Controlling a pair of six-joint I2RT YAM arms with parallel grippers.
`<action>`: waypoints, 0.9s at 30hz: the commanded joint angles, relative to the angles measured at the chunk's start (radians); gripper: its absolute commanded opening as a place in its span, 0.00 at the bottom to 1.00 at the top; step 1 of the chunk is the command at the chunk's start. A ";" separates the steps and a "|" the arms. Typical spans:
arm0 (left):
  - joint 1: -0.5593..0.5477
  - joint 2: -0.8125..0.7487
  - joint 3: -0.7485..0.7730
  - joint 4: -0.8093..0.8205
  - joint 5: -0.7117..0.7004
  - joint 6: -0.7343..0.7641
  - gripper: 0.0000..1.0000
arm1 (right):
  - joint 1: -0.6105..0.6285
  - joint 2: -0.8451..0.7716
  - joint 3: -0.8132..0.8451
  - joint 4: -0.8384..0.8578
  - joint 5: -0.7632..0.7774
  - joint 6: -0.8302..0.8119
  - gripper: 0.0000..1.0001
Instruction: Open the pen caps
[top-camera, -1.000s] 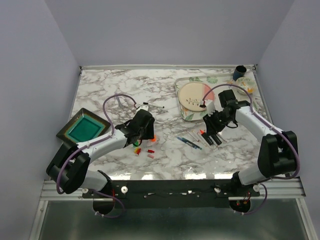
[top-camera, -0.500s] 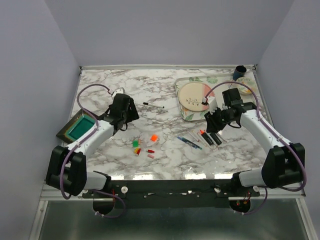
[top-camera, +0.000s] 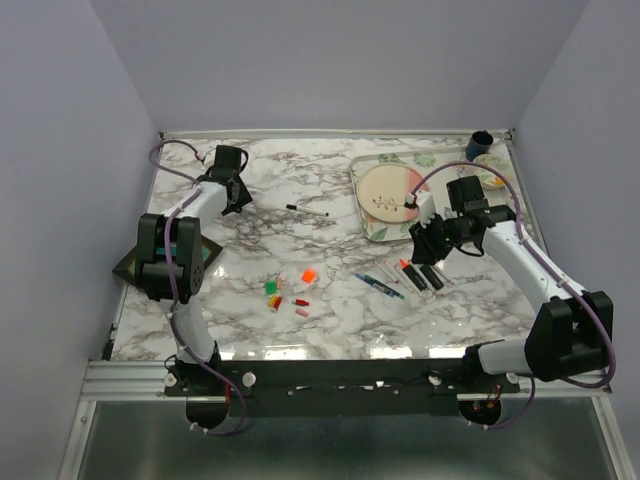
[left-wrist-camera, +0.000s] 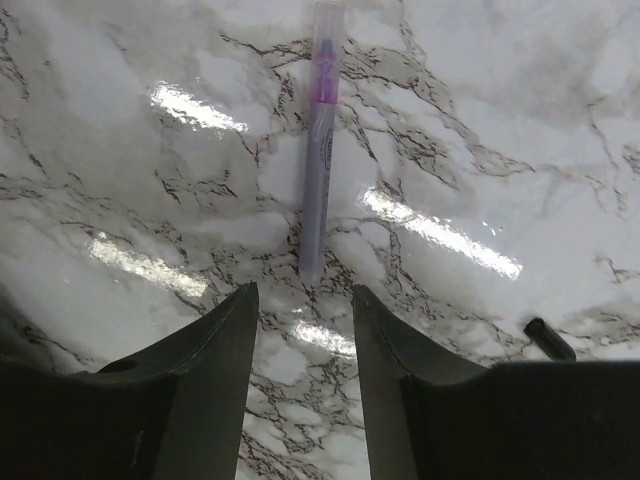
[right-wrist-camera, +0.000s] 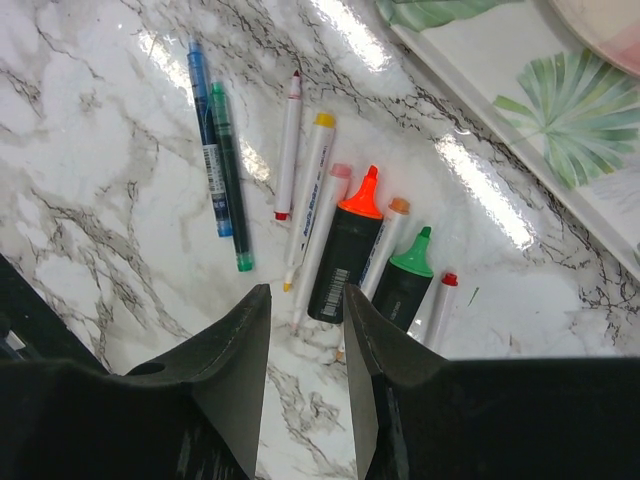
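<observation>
Several loose pen caps lie mid-table: green (top-camera: 272, 287), orange (top-camera: 308, 274), red (top-camera: 301, 300) and pink (top-camera: 301, 312). My left gripper (top-camera: 228, 187) is far off at the back left, open and empty (left-wrist-camera: 303, 290); just beyond its fingers lies a lilac pen (left-wrist-camera: 318, 150) with a pink band. A small black piece (left-wrist-camera: 548, 338) shows to its right. My right gripper (top-camera: 428, 245) hangs open and empty (right-wrist-camera: 305, 290) over a row of pens: blue (right-wrist-camera: 207, 150), green (right-wrist-camera: 230, 180), thin white ones, an orange highlighter (right-wrist-camera: 345, 250) and a green highlighter (right-wrist-camera: 405, 280), both with bare tips.
A white pen with a black end (top-camera: 307, 210) lies at the middle back. A floral tray (top-camera: 368, 228) holding a plate sits at the back right, with a dark cup (top-camera: 479, 145) and a bowl (top-camera: 490, 168) behind it. A teal dish (top-camera: 130, 268) is partly hidden under the left arm.
My left arm has swung away from the loose caps to the back left corner of the table. My right gripper drew back slightly from the pens, then stayed put.
</observation>
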 joint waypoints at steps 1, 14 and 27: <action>0.005 0.121 0.137 -0.091 -0.036 0.031 0.50 | 0.000 -0.026 0.000 0.008 -0.042 -0.017 0.42; 0.017 0.373 0.407 -0.263 -0.070 0.102 0.45 | 0.000 -0.030 0.002 0.005 -0.051 -0.021 0.42; 0.025 0.333 0.323 -0.216 0.010 0.100 0.00 | 0.000 -0.046 0.003 0.006 -0.069 -0.020 0.42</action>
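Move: The purple pen lies ahead of the left hand, its middle about 8 cm forward, 2 cm left and some 5 cm below. A black-capped white marker lies about 18 cm right of the hand and 3 cm ahead; the green tray is roughly 22 cm left and 10 cm back. From the idle right hand, the purple pen is about 58 cm left and 20 cm ahead. The left hand sinks and reaches forward, about 5 cm each, then pinches the purple pen's barrel behind the cap. ##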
